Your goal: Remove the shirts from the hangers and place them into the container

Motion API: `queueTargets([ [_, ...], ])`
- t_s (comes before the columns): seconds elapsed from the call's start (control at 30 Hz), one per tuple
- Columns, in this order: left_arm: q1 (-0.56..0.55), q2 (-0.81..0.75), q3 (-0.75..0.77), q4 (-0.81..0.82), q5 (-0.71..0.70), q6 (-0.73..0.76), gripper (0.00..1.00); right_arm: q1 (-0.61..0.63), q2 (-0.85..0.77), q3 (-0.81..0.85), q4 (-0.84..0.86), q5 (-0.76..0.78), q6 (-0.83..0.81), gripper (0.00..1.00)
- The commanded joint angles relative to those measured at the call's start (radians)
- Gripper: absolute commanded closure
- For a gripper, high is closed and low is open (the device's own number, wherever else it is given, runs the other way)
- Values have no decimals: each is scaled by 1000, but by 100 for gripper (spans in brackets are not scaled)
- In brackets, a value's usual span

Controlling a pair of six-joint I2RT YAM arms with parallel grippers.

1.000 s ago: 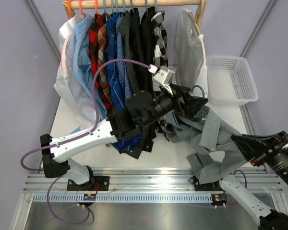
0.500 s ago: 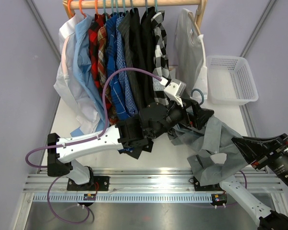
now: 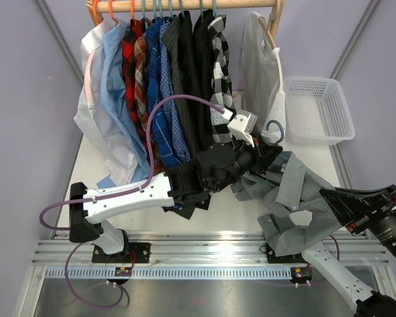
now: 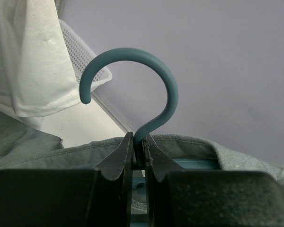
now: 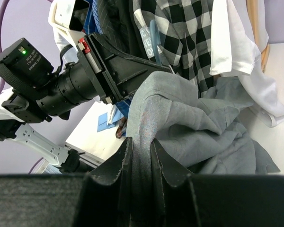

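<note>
A plain grey shirt (image 3: 297,191) hangs slack between the two arms, still on its teal hanger (image 3: 275,127). My left gripper (image 4: 138,137) is shut on the hanger's neck just below the curved hook (image 4: 128,53); in the top view that gripper (image 3: 272,150) sits at the shirt's collar. Folds of the grey shirt (image 5: 189,118) are pinched in my right gripper (image 5: 141,142), which is shut and holds them low on the right (image 3: 323,195). The white lattice container (image 3: 317,80) stands at the back right, apart from both grippers.
A row of shirts (image 3: 171,79) hangs on hangers from a wooden rail (image 3: 185,5) at the back, with a white shirt (image 3: 257,66) nearest the container. The left arm's purple cable (image 3: 178,99) loops in front of them. Purple walls close both sides.
My left arm has reached right to the hanger's hook and its jaws have gone from open to shut on the neck. The right gripper has kept its hold on the grey shirt.
</note>
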Motion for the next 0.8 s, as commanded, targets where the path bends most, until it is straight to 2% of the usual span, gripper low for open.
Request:
queueTargets([
  [0.0, -11, 5, 28, 30, -6, -2, 92, -5, -5, -4, 138, -32, -5, 100],
  [0.03, -11, 3, 28, 32, -7, -1, 98, -5, -8, -9, 141, -38, -3, 100],
  [0.07, -11, -1, 26, 36, -12, 2, 100, -5, -8, -15, 143, -41, -2, 100],
  [0.23, -11, -33, 55, 23, -55, 73, 100, -5, 4, -15, 123, -81, -3, 100],
  [0.27, -11, -38, 93, -20, -94, 94, 100, -5, 18, -7, 114, -87, -8, 90],
  [0.3, -11, -46, 119, -37, -122, 117, 100, -5, 23, -6, 106, -103, -11, 69],
  [0.33, -11, -50, 146, -102, -153, 169, 100, -5, 29, -9, 97, -104, -17, 34],
  [0.37, -11, -53, 166, -121, -217, 195, 100, -5, 26, -12, 97, -104, -18, 20],
  [0.43, -11, -67, 206, -141, -275, 273, 100, -5, 15, -28, 106, -109, -28, 9],
  [0.5, -11, -78, 227, -148, -331, 329, 100, -5, 11, -42, 121, -115, -29, 8],
  [0.63, -11, -75, 274, -146, -351, 378, 100, -6, 11, -93, 143, -149, -25, 8],
  [0.77, -11, -18, 374, -154, -381, 439, 100, -5, 17, -156, 171, -204, -5, 12],
])
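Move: Straight ahead of the left hand, which already holds the grey shirt's hanger by the hook, a white shirt hangs about 24 cm off. The checkered shirt, on the side this hand will move to, is roughly 15 cm ahead and 13 cm left. From the right hand, still pinching an edge of the grey shirt, that shirt's body lies some 5 cm ahead, 7 cm left and 9 cm lower; the hanger hook is about 13 cm ahead and 11 cm left. Keeping its grip on the hook, the left hand waits briefly, then lifts the hanger about 8 cm up and as far left, with some forward travel, towards the checkered shirt, swinging counter-clockwise nearly 20 degrees and tipping up. The right hand opens wide as this begins, ending its pinch, and drifts some 3 cm left after the shirt. ##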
